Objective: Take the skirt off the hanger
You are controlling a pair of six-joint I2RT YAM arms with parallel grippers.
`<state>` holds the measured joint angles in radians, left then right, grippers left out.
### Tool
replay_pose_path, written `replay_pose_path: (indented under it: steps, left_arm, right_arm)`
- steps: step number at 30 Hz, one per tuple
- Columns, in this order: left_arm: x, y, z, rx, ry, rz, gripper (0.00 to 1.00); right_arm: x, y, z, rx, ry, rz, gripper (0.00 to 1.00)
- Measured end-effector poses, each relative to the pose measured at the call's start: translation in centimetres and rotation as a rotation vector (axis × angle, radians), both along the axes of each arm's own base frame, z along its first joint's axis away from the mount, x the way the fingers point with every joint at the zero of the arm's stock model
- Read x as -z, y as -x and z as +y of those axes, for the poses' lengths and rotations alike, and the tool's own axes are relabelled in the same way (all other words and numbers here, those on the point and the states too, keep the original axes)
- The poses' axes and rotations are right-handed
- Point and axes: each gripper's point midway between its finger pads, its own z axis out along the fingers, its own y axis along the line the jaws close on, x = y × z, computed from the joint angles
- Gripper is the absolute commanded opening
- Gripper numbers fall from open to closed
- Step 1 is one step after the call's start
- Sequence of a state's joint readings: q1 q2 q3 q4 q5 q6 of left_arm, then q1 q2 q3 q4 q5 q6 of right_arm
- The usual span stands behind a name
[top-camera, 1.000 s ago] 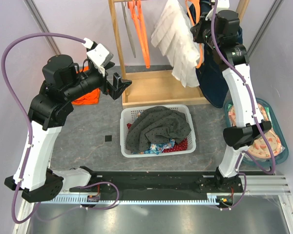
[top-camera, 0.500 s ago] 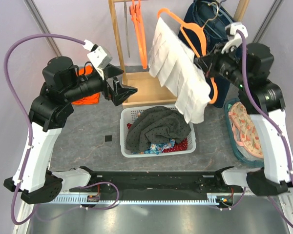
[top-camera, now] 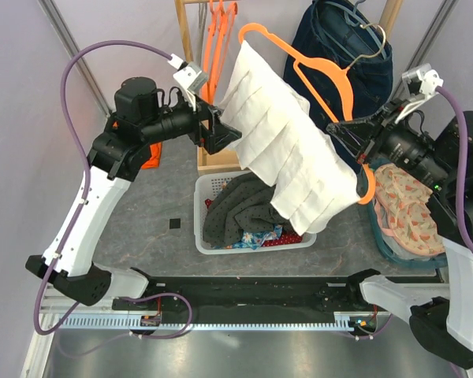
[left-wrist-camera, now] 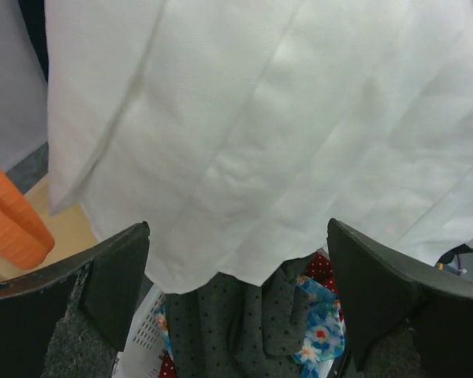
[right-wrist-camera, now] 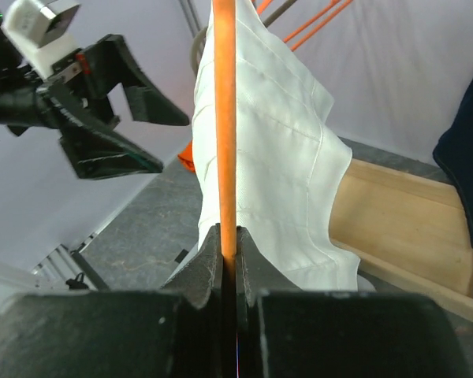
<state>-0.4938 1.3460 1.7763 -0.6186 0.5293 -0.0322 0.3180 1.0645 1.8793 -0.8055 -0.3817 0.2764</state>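
A white pleated skirt [top-camera: 288, 153] hangs from an orange hanger [top-camera: 323, 75], held slanted in the air above the basket. My right gripper [top-camera: 356, 148] is shut on the hanger's lower bar. In the right wrist view the orange bar [right-wrist-camera: 225, 118] runs straight up out of that gripper [right-wrist-camera: 229, 244], with the skirt [right-wrist-camera: 276, 189] draped to its right. My left gripper [top-camera: 227, 135] is open at the skirt's upper left edge. In the left wrist view the white cloth [left-wrist-camera: 260, 134] fills the space just ahead of the wide-apart left gripper [left-wrist-camera: 240, 291], which holds nothing.
A white laundry basket [top-camera: 201, 213] under the skirt holds a grey dotted garment [top-camera: 244, 209]. A wooden rack [top-camera: 189, 71] behind carries orange hangers [top-camera: 217, 31] and a dark blue garment [top-camera: 355, 55]. A teal tub [top-camera: 394, 250] sits at the right and an orange cloth [top-camera: 151, 153] at the left.
My right arm swung away from the rack, bringing hanger and skirt forward over the basket. My left arm reached right to the skirt's edge, still open.
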Motion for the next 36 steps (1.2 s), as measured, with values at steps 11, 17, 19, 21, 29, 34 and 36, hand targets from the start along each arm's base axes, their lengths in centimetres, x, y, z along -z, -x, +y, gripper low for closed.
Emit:
replay_pose_path:
  steps: [11,17,19,21,29,34,36]
  left_arm:
    - [0.2,0.0,-2.4,0.110,0.044,0.029,0.98]
    - [1.0,1.2,-4.1,0.225,0.053,0.067,0.02]
    - [0.7,1.8,-4.4,0.245,0.055,0.069,0.02]
    - [-0.3,2.3,-4.4,0.260,0.061,0.058,0.02]
    - [-14.6,5.9,-2.4,0.278,0.202,-0.249,0.02]
    - [-21.5,11.3,0.6,0.296,0.310,-0.447,0.02]
    - [-22.7,12.8,1.4,0.298,0.331,-0.490,0.02]
  right_arm:
    - [-0.2,3.7,0.4,-0.092,-0.042,0.012,0.00]
    - [0.4,3.5,0.8,-0.104,-0.044,0.037,0.00]
    - [0.8,3.2,0.8,-0.098,-0.041,0.046,0.00]
    - [1.2,2.7,0.7,-0.086,-0.036,0.054,0.00]
    - [3.8,-0.4,0.1,0.001,0.032,0.087,0.00]
    - [5.5,-2.6,-0.9,0.097,0.078,0.109,0.00]
    - [6.8,-3.7,-1.7,0.154,0.108,0.139,0.00]
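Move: The left gripper is open beside the white skirt, whose middle lies about 10 cm to its right, about level in depth and height. The orange hanger's middle is some 16 cm right and 8 cm above, level in depth; the laundry basket is roughly 40 cm below and 8 cm right, no farther out. From the right gripper, already pinching the hanger, the skirt's middle lies around 7 cm ahead, 11 cm left and 7 cm below. Bring the left gripper about 4 cm right into the skirt, turning it some 15 degrees clockwise, and shut the fingers on the cloth. Then pull up a good 20 cm, back about 10 cm and somewhat left, tipping the fingers upward. Keep the right gripper pinched on the hanger: draw it back 4 cm, then push it forward and down during the pull. ##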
